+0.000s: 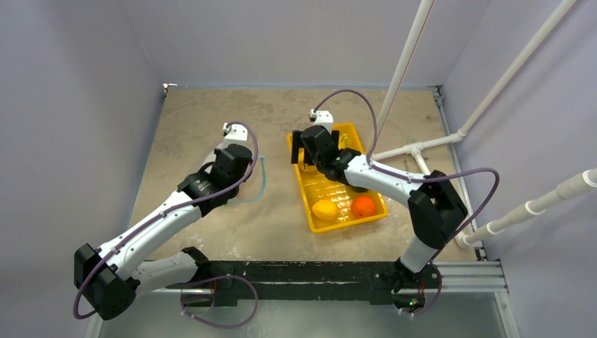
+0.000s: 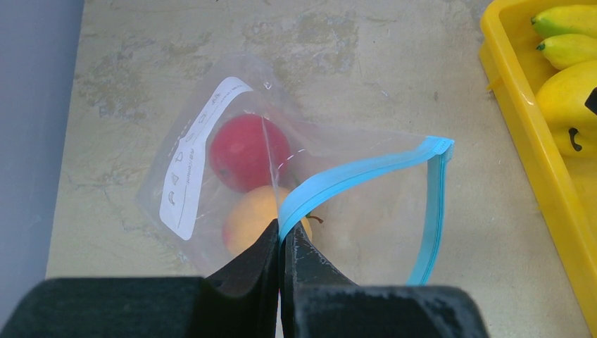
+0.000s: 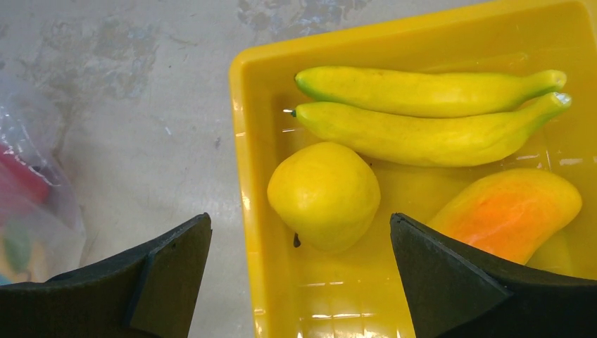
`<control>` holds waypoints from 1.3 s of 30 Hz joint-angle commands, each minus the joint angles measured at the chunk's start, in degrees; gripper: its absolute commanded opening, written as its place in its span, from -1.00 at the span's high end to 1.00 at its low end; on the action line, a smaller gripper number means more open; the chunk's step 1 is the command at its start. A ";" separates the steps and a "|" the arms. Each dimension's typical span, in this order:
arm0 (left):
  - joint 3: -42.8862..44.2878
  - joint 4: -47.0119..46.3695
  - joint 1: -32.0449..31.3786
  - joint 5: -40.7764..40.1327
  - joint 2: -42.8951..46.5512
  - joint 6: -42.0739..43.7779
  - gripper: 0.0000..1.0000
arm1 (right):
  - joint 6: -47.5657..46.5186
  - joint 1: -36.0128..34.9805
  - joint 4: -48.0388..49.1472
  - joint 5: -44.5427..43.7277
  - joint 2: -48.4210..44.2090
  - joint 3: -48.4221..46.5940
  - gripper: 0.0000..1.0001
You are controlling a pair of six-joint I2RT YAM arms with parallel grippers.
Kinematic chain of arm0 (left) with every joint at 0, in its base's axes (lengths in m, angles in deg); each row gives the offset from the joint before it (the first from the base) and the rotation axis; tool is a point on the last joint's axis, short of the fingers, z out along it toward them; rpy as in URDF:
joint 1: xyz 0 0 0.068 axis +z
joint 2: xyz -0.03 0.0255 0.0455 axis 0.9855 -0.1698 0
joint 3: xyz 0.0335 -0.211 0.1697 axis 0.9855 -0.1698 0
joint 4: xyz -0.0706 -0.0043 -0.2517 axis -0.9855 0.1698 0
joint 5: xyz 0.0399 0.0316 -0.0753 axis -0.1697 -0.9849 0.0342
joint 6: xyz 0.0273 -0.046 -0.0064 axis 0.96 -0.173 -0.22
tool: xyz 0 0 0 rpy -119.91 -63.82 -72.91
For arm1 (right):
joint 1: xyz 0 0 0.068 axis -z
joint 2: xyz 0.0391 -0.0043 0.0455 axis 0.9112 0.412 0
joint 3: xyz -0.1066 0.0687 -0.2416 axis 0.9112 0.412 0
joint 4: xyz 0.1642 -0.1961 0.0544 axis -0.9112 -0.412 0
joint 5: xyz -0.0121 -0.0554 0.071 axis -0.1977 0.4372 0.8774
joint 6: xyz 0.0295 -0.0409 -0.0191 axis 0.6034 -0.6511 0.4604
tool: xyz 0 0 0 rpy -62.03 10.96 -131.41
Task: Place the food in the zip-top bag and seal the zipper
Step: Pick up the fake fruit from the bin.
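Note:
The clear zip-top bag (image 2: 211,120) lies on the table with a red fruit (image 2: 250,151) and an orange-yellow fruit (image 2: 250,225) inside. Its teal zipper (image 2: 366,171) gapes open in a loop. My left gripper (image 2: 283,236) is shut on the near end of that strip. In the top view the left arm covers most of the bag; only a piece of the zipper (image 1: 262,179) shows. My right gripper (image 3: 299,220) hangs open over the yellow tray's (image 3: 243,141) far left corner, above a round yellow fruit (image 3: 324,193). Two bananas (image 3: 422,91) and an orange-yellow fruit (image 3: 507,211) lie beside it.
A yellow fruit (image 1: 325,209) and an orange one (image 1: 363,205) sit at the near end of the tray (image 1: 345,226). White pipes (image 1: 415,150) cross the right side of the table. Walls close in the left, back and right.

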 commanded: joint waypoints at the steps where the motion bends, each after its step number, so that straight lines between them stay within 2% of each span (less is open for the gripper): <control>1: -0.26 -2.20 0.52 -0.06 0.40 0.84 1.00 | 1.68 1.43 -0.50 -2.23 2.90 -2.34 -0.98; 28: -0.22 -2.27 0.89 -0.17 0.09 0.92 1.00 | 1.15 5.27 2.74 -0.94 11.17 -2.49 -0.94; 33: -0.16 -2.38 0.96 0.12 0.00 1.01 1.00 | 1.12 5.22 3.17 -0.70 10.49 -2.02 -0.70; 39: -0.10 -2.42 1.00 0.19 -0.02 1.00 1.00 | 0.30 5.25 3.33 0.28 8.89 -2.01 -0.18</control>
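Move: Beneath the open right hand, the yellow fruit lies about 8 cm down, 3 cm ahead and 1 cm to the right. The bin's left wall runs some 5 cm to the left of the fruit, level with it; the two bananas lie about 6 cm farther out and 6 cm to its right, and the orange mango some 13 cm to its right, level with it. From the left hand, the yellow fruit is roughly 24 cm right, 7 cm ahead and 13 cm down. Sinking about 7.5 cm into the bin with a brief pause partway, the right hand also goes some 3 cm forward and 3 cm to the right, its wrist tilting slightly, until its open fingers straddle the yellow fruit. Once down, the hand all but stops and the fingers close by about a third, bringing a finger against each side of the fruit. ##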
